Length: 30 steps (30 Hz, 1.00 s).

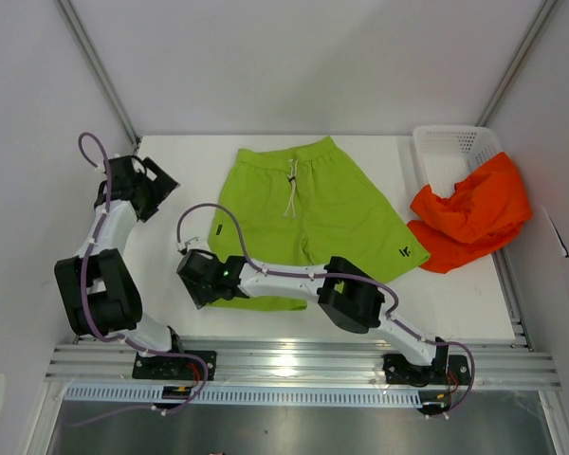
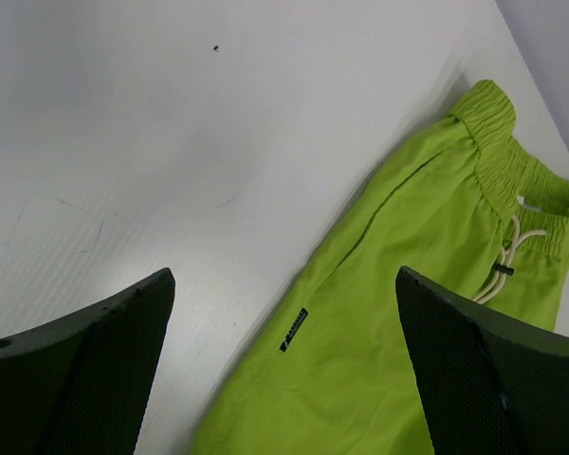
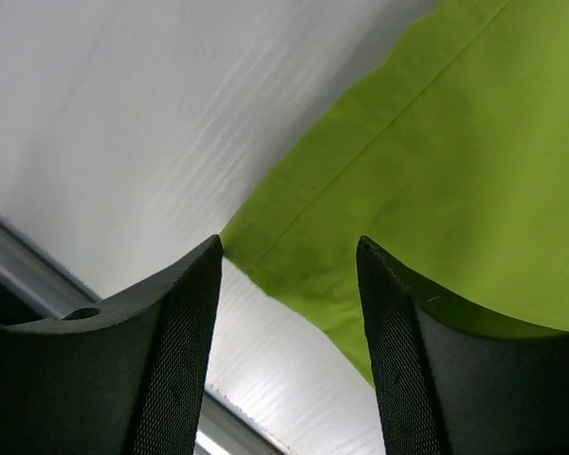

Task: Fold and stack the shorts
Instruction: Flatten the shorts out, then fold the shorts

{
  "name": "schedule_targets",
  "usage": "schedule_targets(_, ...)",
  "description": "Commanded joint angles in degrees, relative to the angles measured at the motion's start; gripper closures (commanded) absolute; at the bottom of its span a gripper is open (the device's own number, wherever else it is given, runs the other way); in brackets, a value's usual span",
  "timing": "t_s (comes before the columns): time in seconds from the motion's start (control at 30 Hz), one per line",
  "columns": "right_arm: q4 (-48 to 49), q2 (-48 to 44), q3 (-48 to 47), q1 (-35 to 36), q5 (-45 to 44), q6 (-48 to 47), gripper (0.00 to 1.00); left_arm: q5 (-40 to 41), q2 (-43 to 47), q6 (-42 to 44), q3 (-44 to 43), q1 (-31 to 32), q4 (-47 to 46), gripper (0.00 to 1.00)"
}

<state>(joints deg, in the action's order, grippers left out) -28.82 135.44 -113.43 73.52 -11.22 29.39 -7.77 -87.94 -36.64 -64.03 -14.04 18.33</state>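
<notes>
The lime green shorts (image 1: 308, 213) lie spread flat in the middle of the table, waistband and white drawstring at the far side. The orange-red shorts (image 1: 474, 216) are bunched up at the right, draped over the basket's near end. My right gripper (image 1: 204, 284) is low at the near left leg hem of the green shorts (image 3: 427, 142). It (image 3: 288, 243) is open, with the hem corner showing between its fingertips and nothing pinched. My left gripper (image 1: 161, 190) hovers wide open to the left of the green shorts (image 2: 408, 284). It (image 2: 284, 275) holds nothing.
A white mesh basket (image 1: 450, 150) stands at the back right corner, partly covered by the orange-red cloth. The metal rail (image 1: 294, 360) runs along the table's near edge, close under my right gripper. Grey walls close in on both sides and the back.
</notes>
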Motion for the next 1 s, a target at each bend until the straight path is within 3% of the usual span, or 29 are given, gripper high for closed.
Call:
schedule_targets(0.0,-2.7,2.5,-4.4,0.5,-2.1,1.3,0.39,-1.5,2.2,-1.5,1.0,-1.3,-2.3,0.01)
schedule_targets(0.1,-4.8,5.2,-6.8,1.0,-3.9,1.1,0.42,-2.3,1.8,-1.8,1.1,-1.3,-2.9,0.01)
schedule_targets(0.2,-4.6,5.6,-6.3,1.4,-4.9,0.7,0.67,-2.5,1.7,-1.7,1.6,-1.3,-3.8,0.01)
schedule_targets(0.23,-4.7,4.8,-5.8,1.5,-5.5,0.5,0.80,-2.5,1.5,-1.6,2.0,-1.3,-4.3,0.01)
schedule_targets(0.33,-1.2,-1.2,0.7,2.8,-8.5,-0.9,1.00,-4.2,0.9,-1.6,2.5,-1.3,-5.3,0.01)
schedule_targets(0.5,10.9,-16.8,27.0,5.2,-7.9,-3.1,1.00,-4.1,0.0,-1.0,3.0,1.7,-5.8,0.01)
schedule_targets(0.7,17.0,-34.3,50.5,9.3,-5.5,-1.1,1.00,-4.4,-2.8,-0.1,3.9,9.1,-6.1,0.01)
schedule_targets(0.97,18.6,-39.9,56.7,14.5,-6.5,4.1,1.00,-3.5,-7.5,0.4,1.8,18.0,-7.3,0.01)
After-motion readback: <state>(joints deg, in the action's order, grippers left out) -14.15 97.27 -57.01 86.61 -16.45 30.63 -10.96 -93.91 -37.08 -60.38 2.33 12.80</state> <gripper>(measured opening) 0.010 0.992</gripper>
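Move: The right hand is right at the shorts' left hem corner, which lies about 1 cm back, 1 cm to its left and 2 cm below. From there the black side tag is some 19 cm ahead and 3 cm to the right, the table's front edge about 9 cm straight back. For the left hand, the waistband's left end lies some 19 cm ahead, 18 cm right and 12 cm below; the tag is 2 cm back, 13 cm right. The right hand sinks about 2 cm onto the left hem corner and shuts its half-open fingers on the cloth, then drags it low over the table, some 17 cm to the right and 13 cm back towards its own base, keeping the pinch. The left hand waits open until about halfway, then swings some 13 cm right and sinks about 5 cm, turning nearly 20 degrees clockwise, towards the waistband's left end, its fingers still wide open and touching nothing. ##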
